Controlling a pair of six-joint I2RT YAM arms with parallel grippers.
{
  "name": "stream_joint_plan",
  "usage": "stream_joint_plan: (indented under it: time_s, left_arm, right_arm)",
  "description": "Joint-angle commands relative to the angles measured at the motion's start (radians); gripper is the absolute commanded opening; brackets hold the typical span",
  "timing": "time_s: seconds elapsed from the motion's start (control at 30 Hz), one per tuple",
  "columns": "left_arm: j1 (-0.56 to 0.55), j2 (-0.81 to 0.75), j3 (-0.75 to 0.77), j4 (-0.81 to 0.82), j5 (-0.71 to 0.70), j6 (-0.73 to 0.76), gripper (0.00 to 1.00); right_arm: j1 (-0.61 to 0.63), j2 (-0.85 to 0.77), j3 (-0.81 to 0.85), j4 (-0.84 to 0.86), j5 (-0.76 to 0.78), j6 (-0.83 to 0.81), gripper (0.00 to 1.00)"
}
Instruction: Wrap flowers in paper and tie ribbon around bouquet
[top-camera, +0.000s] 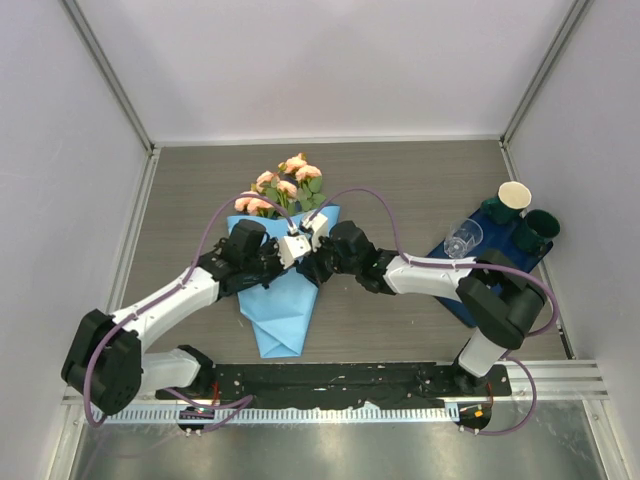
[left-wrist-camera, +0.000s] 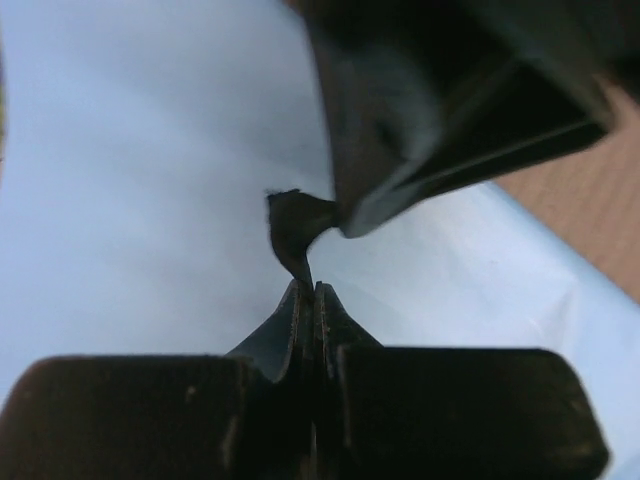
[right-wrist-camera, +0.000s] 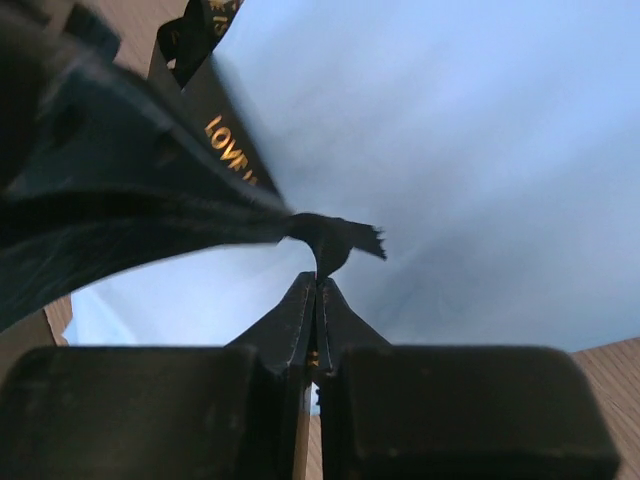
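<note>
The bouquet lies mid-table: pink flowers (top-camera: 285, 185) stick out of the far end of a light blue paper (top-camera: 280, 310) cone. Both grippers meet just above the cone's upper part. In the left wrist view my left gripper (left-wrist-camera: 308, 287) is shut on a short dark end of the ribbon (left-wrist-camera: 290, 225). The right gripper's finger (left-wrist-camera: 440, 120) holds the same piece from the upper right. My right gripper (right-wrist-camera: 318, 280) is shut on the frayed ribbon end (right-wrist-camera: 345, 240). The black ribbon with gold lettering (right-wrist-camera: 230, 150) runs off to the upper left, over the paper (right-wrist-camera: 450, 130).
A dark navy mat (top-camera: 455, 290) lies at the right, with a clear tipped glass (top-camera: 462, 238) and two dark green cups (top-camera: 540, 225) on it. Pale walls enclose the table on three sides. Purple cables loop over both arms.
</note>
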Motion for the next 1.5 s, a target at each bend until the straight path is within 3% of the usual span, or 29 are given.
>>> stream_joint_plan:
  time_s: [0.0, 0.07, 0.27, 0.3, 0.33, 0.37, 0.43, 0.57, 0.8, 0.93, 1.1, 1.27, 1.47]
  left_arm:
    - [0.003, -0.041, 0.081, -0.183, 0.163, -0.064, 0.00]
    - [0.003, -0.032, 0.101, -0.269, 0.184, -0.080, 0.00]
    - [0.009, -0.012, 0.106, -0.313, 0.244, -0.107, 0.00]
    - [0.011, 0.002, 0.115, -0.321, 0.257, -0.109, 0.00]
    - [0.018, 0.029, 0.123, -0.332, 0.270, -0.110, 0.00]
    - [0.027, 0.045, 0.133, -0.335, 0.316, -0.119, 0.00]
    - [0.055, 0.083, 0.138, -0.326, 0.353, -0.130, 0.00]
    - [0.077, 0.148, 0.178, -0.349, 0.402, -0.138, 0.00]
    - [0.095, 0.206, 0.216, -0.398, 0.470, -0.127, 0.00]
    - [0.106, 0.231, 0.250, -0.427, 0.510, -0.120, 0.00]
    - [0.115, 0.258, 0.268, -0.455, 0.524, -0.117, 0.00]
    - [0.124, 0.223, 0.244, -0.441, 0.527, -0.127, 0.00]
    - [0.127, 0.195, 0.226, -0.429, 0.536, -0.133, 0.00]
  right_arm:
    - [-0.003, -0.022, 0.054, -0.022, 0.081, 0.110, 0.09]
    - [-0.008, -0.029, 0.042, -0.028, 0.109, 0.127, 0.09]
    - [-0.017, -0.003, 0.057, -0.056, 0.132, 0.154, 0.11]
    - [-0.021, -0.010, 0.056, -0.063, 0.149, 0.165, 0.14]
    - [-0.026, -0.018, 0.057, -0.100, 0.167, 0.191, 0.29]
    - [-0.034, -0.039, 0.062, -0.123, 0.185, 0.202, 0.35]
    - [-0.035, -0.078, 0.053, -0.184, 0.199, 0.246, 0.44]
    - [-0.057, -0.176, -0.041, -0.208, 0.126, 0.363, 0.50]
    - [-0.101, -0.314, -0.226, 0.010, -0.131, 0.522, 0.53]
    - [-0.086, -0.323, -0.323, 0.187, -0.273, 0.510, 0.46]
    - [-0.083, -0.242, -0.322, 0.254, -0.304, 0.476, 0.38]
    - [-0.084, -0.098, -0.311, 0.377, -0.331, 0.493, 0.41]
    - [-0.100, -0.041, -0.303, 0.461, -0.353, 0.487, 0.49]
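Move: Both hands already hold the black ribbon's end over the blue paper wrap. The right hand's next goal, the ribbon at the wrap's right edge, lies about 6 cm back, 4 cm right and 5 cm below. From the left hand, the wrap's waist is some 5 cm back, straight in line and 5 cm down; the roses are about 18 cm ahead, 1 cm left and 4 cm below. Right lets go and backs about 7 cm towards the wrap's right edge; left draws ribbon back 6 cm. ##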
